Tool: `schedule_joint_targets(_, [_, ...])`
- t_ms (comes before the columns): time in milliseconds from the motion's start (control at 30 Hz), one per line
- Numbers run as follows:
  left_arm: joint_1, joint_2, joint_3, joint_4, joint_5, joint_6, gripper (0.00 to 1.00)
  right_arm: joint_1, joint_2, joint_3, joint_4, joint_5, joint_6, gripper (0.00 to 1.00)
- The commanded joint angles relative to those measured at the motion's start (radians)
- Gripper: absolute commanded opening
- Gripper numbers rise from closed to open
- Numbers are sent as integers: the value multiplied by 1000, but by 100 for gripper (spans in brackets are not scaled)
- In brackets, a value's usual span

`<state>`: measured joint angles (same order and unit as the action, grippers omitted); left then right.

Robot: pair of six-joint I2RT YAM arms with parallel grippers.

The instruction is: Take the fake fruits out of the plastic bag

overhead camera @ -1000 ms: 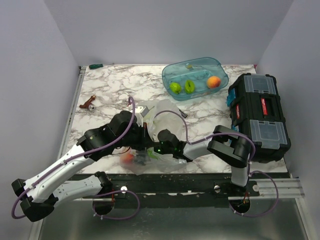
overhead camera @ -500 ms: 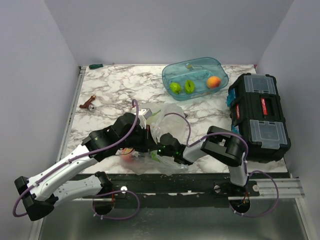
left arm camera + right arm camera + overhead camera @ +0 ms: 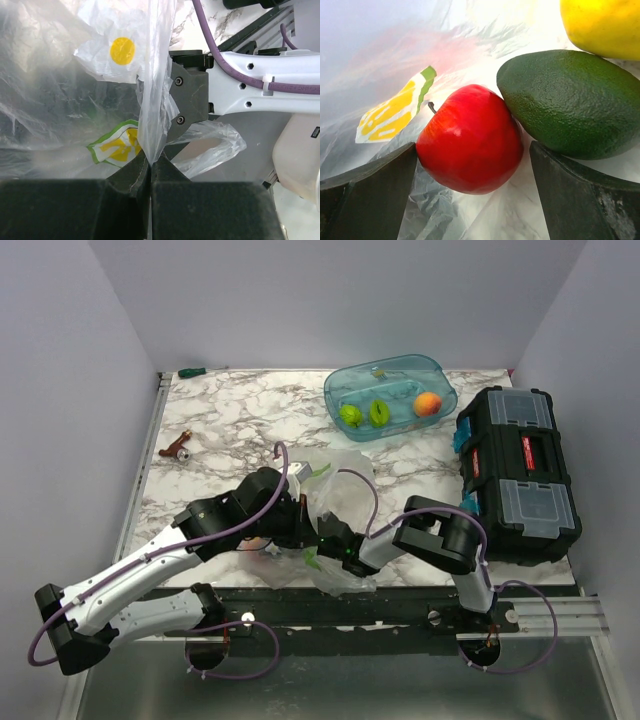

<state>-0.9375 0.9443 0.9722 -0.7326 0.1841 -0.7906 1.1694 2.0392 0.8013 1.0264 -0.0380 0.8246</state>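
Observation:
The plastic bag point(image 3: 338, 502) lies crumpled at the table's near edge, see-through with lemon prints. My left gripper point(image 3: 150, 161) is shut on a fold of the bag's film point(image 3: 152, 90) and holds it up. My right gripper point(image 3: 474, 148) is inside the bag and open, one finger on each side of a red apple point(image 3: 470, 145). Its left finger point(image 3: 370, 192) is at the apple's side, and its right finger point(image 3: 580, 195) stands a little apart from it. A dark green avocado point(image 3: 565, 105) rests against the apple. A yellow fruit point(image 3: 602, 25) lies beyond the avocado.
A teal-blue tub point(image 3: 435, 377) at the back holds two green fruits point(image 3: 351, 414) and an orange peach point(image 3: 428, 403). A black toolbox point(image 3: 520, 475) stands on the right. A green-handled screwdriver point(image 3: 192, 372) and a small brown tool point(image 3: 178, 448) lie at the left.
My right gripper has turned inside the bag and opened wider. My left gripper has shifted right, still pinching the bag.

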Motion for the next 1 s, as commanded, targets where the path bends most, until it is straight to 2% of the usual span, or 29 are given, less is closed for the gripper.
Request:
schedule_joint_targets(0, [-7, -17, 22, 33, -2, -1, 0, 20, 17, 2, 10, 128, 29, 91])
schedule_joint_targets(67, [-7, -38, 11, 11, -22, 8, 0, 20, 7, -7, 28, 111, 9, 85])
schedule_joint_targets(133, [-7, -61, 1, -28, -58, 22, 0, 19, -8, -9, 20, 91, -16, 72])
schedule_joint_targets(300, [-7, -129, -1, -181, -203, 73, 0, 20, -64, -42, -9, 50, -59, 51])
schedule_joint_targets(467, [-7, -201, -3, -338, -353, 90, 0, 20, -180, -77, -135, 48, -114, 30])
schedule_joint_targets(667, [-6, -264, -25, -458, -432, 65, 0, 20, -328, -79, -342, 45, -199, 17])
schedule_joint_targets(833, [-7, -280, -65, -472, -446, 62, 0, 20, -443, -101, -459, 46, -240, 10])
schedule_joint_targets(967, [-7, -294, -84, -460, -430, 71, 0, 19, -540, -118, -558, 130, -271, 4])
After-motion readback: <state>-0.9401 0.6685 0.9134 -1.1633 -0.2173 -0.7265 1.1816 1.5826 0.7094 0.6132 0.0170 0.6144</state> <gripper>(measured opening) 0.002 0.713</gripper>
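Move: My right fingers already straddle the red apple inside the bag, its middle practically at their hand point. From that hand the avocado lies some 6 cm ahead and 2 cm to the right, the yellow fruit about 10 cm ahead and 3 cm to the right, all at much the same height. My left hand still has a fold of the bag's edge pinched; from it the apple is about 12 cm left, 4 cm ahead and 15 cm below. I close my right fingers around the apple from its two sides, then lift it some 7 cm while drawing it about 5 cm to my right, away from the avocado. As it starts to rise, my left hand, keeping its pinch on the bag's edge, sweeps about 13 cm left, sinking towards the end and rolling some 25 degrees so its left side comes up. ##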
